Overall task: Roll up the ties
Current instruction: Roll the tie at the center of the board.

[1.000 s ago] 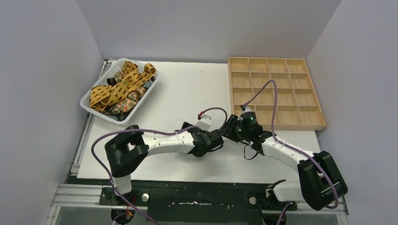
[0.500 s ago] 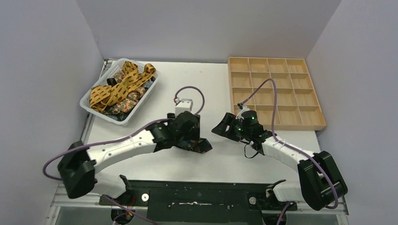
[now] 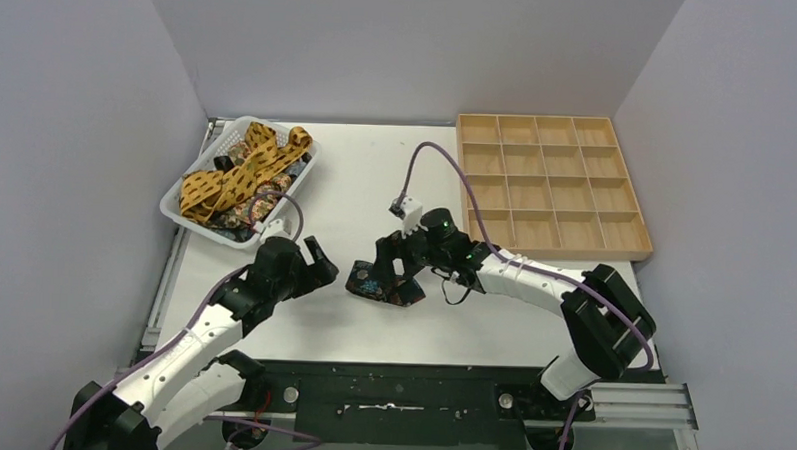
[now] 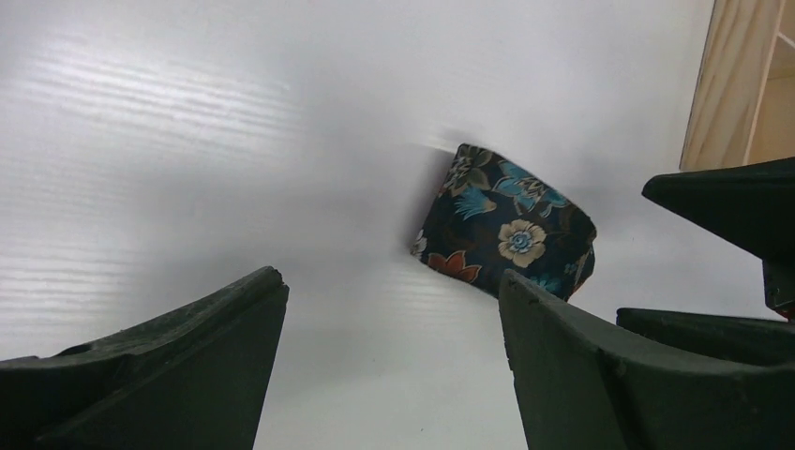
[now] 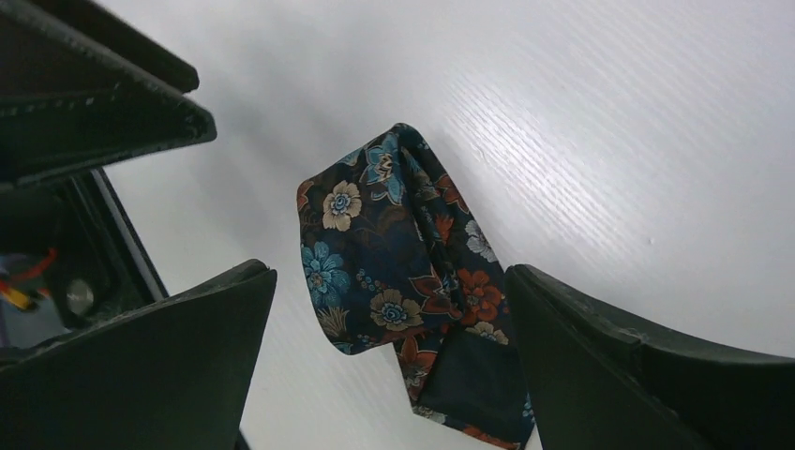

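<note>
A dark navy floral tie (image 3: 375, 283), rolled into a loose bundle, lies on the white table near its front middle. My right gripper (image 3: 391, 268) hangs over it, open wide. In the right wrist view the tie (image 5: 398, 272) lies between the spread fingers of that gripper (image 5: 389, 274), its plain dark end close to the right finger (image 5: 647, 375). My left gripper (image 3: 313, 261) is open and empty, left of the bundle and apart from it. The left wrist view has the tie (image 4: 506, 234) ahead of the left gripper (image 4: 392, 279). More ties (image 3: 238, 174), mustard-yellow and floral, fill the basket.
A white basket (image 3: 205, 161) stands at the back left of the table. A wooden tray (image 3: 574, 251) with several compartments sits at the back right; its edge (image 4: 741, 84) shows in the left wrist view. Purple cables loop above both arms.
My left arm has pulled back to the left, leaving the rolled tie on the table. My right gripper has moved left over the tie and opened wide.
</note>
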You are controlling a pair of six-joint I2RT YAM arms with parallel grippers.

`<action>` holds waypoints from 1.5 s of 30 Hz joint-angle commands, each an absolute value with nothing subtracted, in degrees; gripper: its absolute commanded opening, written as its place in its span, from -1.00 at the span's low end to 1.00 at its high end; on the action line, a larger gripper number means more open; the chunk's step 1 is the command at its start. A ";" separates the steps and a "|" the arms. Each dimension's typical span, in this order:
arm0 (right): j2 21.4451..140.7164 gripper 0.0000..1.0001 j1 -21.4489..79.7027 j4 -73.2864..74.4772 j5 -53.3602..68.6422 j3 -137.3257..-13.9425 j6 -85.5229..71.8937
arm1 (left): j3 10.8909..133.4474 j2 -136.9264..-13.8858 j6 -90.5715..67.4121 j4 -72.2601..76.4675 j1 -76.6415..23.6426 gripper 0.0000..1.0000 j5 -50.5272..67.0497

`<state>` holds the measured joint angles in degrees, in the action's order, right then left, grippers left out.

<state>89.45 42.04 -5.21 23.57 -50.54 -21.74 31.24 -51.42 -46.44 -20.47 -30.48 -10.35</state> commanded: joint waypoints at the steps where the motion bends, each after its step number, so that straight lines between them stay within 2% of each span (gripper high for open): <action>1: 88.50 1.00 44.94 -11.41 20.04 -50.45 -1.83 | 26.90 -45.87 -49.96 -16.33 -25.49 0.62 -0.18; 7: 91.54 1.00 47.74 -10.96 22.98 -52.80 10.54 | 23.35 -43.77 -51.34 -15.04 -22.42 0.62 3.34; 14: 96.83 1.00 51.00 -7.21 23.66 -56.31 15.23 | 23.90 -43.77 -50.55 -16.65 -22.24 0.62 3.25; 23: 98.92 1.00 51.38 -7.35 22.95 -56.97 15.36 | 22.94 -43.29 -50.88 -17.04 -22.04 0.62 3.62; 38: 92.19 1.00 54.10 -7.45 20.78 -57.69 10.59 | 22.87 -44.48 -51.13 -15.42 -21.92 0.62 4.04; 45: 96.42 1.00 55.38 -4.97 12.77 -57.79 11.61 | 22.70 -44.14 -51.20 -15.63 -21.88 0.62 4.22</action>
<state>94.50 54.85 -4.99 18.85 -56.21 10.92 23.05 -44.53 -50.89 -18.85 -22.33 3.36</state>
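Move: The tie's folded end lies about 5 cm to the right hand's left, some 2 cm back and 5 cm below the open fingers. The tie's loose tail sticks out from under the fold, roughly 5 cm to the right of the hand, 4 cm back and equally low. From the left hand, the folded end is about 10 cm to the right, about level fore and aft, and 5 cm below. The wide-open right hand shifts about 5 cm left and 3 cm back towards the tie's folded end, rolling nearly 40 degrees counter-clockwise about its own finger line so that the fingers square up with the fold; on the way it sinks some 4 cm, pauses low, then rises almost to its starting height, still open. The left hand backs off and sinks about 2 cm each with a small wrist tilt, then waits open beside the tie. ##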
